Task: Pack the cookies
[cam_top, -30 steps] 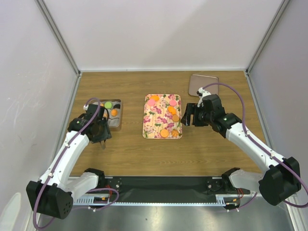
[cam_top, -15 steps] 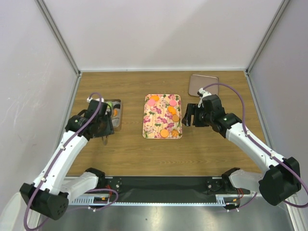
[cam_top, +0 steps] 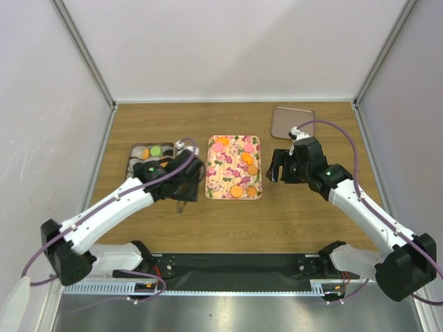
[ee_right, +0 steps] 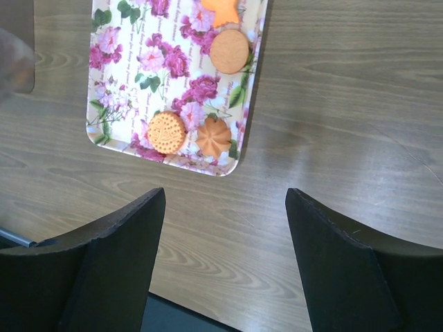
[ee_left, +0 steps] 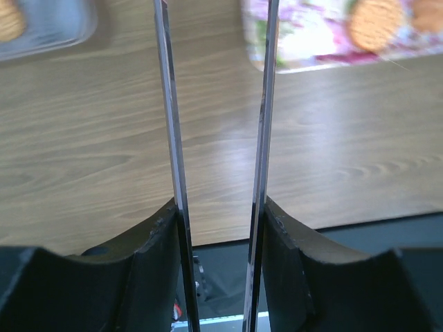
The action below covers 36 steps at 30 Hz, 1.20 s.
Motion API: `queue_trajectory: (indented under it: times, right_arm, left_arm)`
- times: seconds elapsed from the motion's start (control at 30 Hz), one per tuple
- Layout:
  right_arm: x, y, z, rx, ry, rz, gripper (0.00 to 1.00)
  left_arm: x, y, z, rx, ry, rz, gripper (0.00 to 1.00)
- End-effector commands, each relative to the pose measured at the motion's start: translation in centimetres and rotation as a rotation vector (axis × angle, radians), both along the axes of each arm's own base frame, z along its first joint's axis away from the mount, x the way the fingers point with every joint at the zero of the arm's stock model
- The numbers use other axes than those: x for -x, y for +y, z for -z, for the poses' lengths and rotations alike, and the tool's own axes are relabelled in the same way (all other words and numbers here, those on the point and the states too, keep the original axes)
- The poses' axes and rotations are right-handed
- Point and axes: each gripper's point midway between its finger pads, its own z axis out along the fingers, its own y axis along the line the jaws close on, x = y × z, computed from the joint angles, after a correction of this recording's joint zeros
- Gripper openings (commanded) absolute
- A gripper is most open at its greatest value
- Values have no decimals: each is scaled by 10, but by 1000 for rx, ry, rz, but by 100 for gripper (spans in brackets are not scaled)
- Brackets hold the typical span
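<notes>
Several cookies, orange [cam_top: 247, 158] and pink [cam_top: 217, 146], lie on the floral tray [cam_top: 225, 173]. More cookies, one of them green [cam_top: 156, 151], sit in the metal tin [cam_top: 133, 159] at the left. My left gripper [cam_top: 185, 182] hovers over the wood between tin and tray, shut on thin metal tongs [ee_left: 166, 104] whose blades stand apart with nothing between them. In the left wrist view the gripper [ee_left: 220, 204] faces a tray corner with an orange cookie [ee_left: 374, 24]. My right gripper [cam_top: 277, 166] stands open just right of the tray. Its wrist view shows the gripper [ee_right: 225, 197] empty, near two orange cookies [ee_right: 167, 133].
A grey metal lid [cam_top: 291, 122] lies at the back right of the table. The tin's corner [ee_left: 55, 31] shows at the upper left of the left wrist view. White walls close in the table on three sides. The black rail [cam_top: 235, 266] runs along the near edge.
My left arm has swung right, from over the tin to the gap between tin and tray, still holding the tongs. The right arm has barely moved.
</notes>
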Motion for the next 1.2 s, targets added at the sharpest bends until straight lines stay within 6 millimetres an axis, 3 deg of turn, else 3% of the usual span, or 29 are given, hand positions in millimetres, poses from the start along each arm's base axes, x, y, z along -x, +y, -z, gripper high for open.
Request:
queue_trajectory:
  times: [0.0, 0.03, 0.07, 0.1, 0.27, 0.3, 0.5, 1.17]
  right_arm:
    - [-5, -5, -27, -12, -58, 44, 77]
    - [-4, -6, -28, -10, -59, 49, 77]
    - [-4, -7, -31, -11, -62, 50, 77]
    - [-2, -7, -31, -11, -55, 51, 77]
    - [2, -19, -37, 12, -76, 84, 77]
    - [3, -21, -36, 18, -72, 89, 77]
    - [5, -27, -39, 20, -76, 100, 77]
    - [8, -31, -38, 17, -77, 95, 77]
  left_arm:
    - [-4, -58, -18, 43, -71, 101, 50]
    - [-6, -60, -23, 53, -83, 103, 50]
    - [-1, -74, -13, 25, -60, 151, 50]
    - [-1, -86, -17, 35, -72, 178, 50]
    - [12, -132, 6, -30, -24, 324, 50]
    - [13, -142, 3, -23, -26, 354, 51]
    - [20, -169, 20, -62, 17, 444, 51]
    - [28, -171, 47, -107, 80, 471, 50]
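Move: Out to the left hand's right lies the flower cookie on the tray, about 21 cm over, 8 cm ahead and 15 cm below. The round cracker stands 5 cm to the left of it and level with it; the plain round cookie is 8 cm beyond it, and the fish-shaped cookie about 12 cm beyond. From the right hand, the flower cookie lies some 8 cm left, about level fore and aft, 15 cm below. Swinging right about 16 cm from the box side to the tray's near right corner, the left hand, still holding the tongs half open, draws back slightly and turns some 25 degrees clockwise. It sinks about 5 cm, mostly late in the swing and after it, bringing the tong tips over the flower cookie and cracker. The right hand eases 3 cm right and 2 cm up, out of the way. ##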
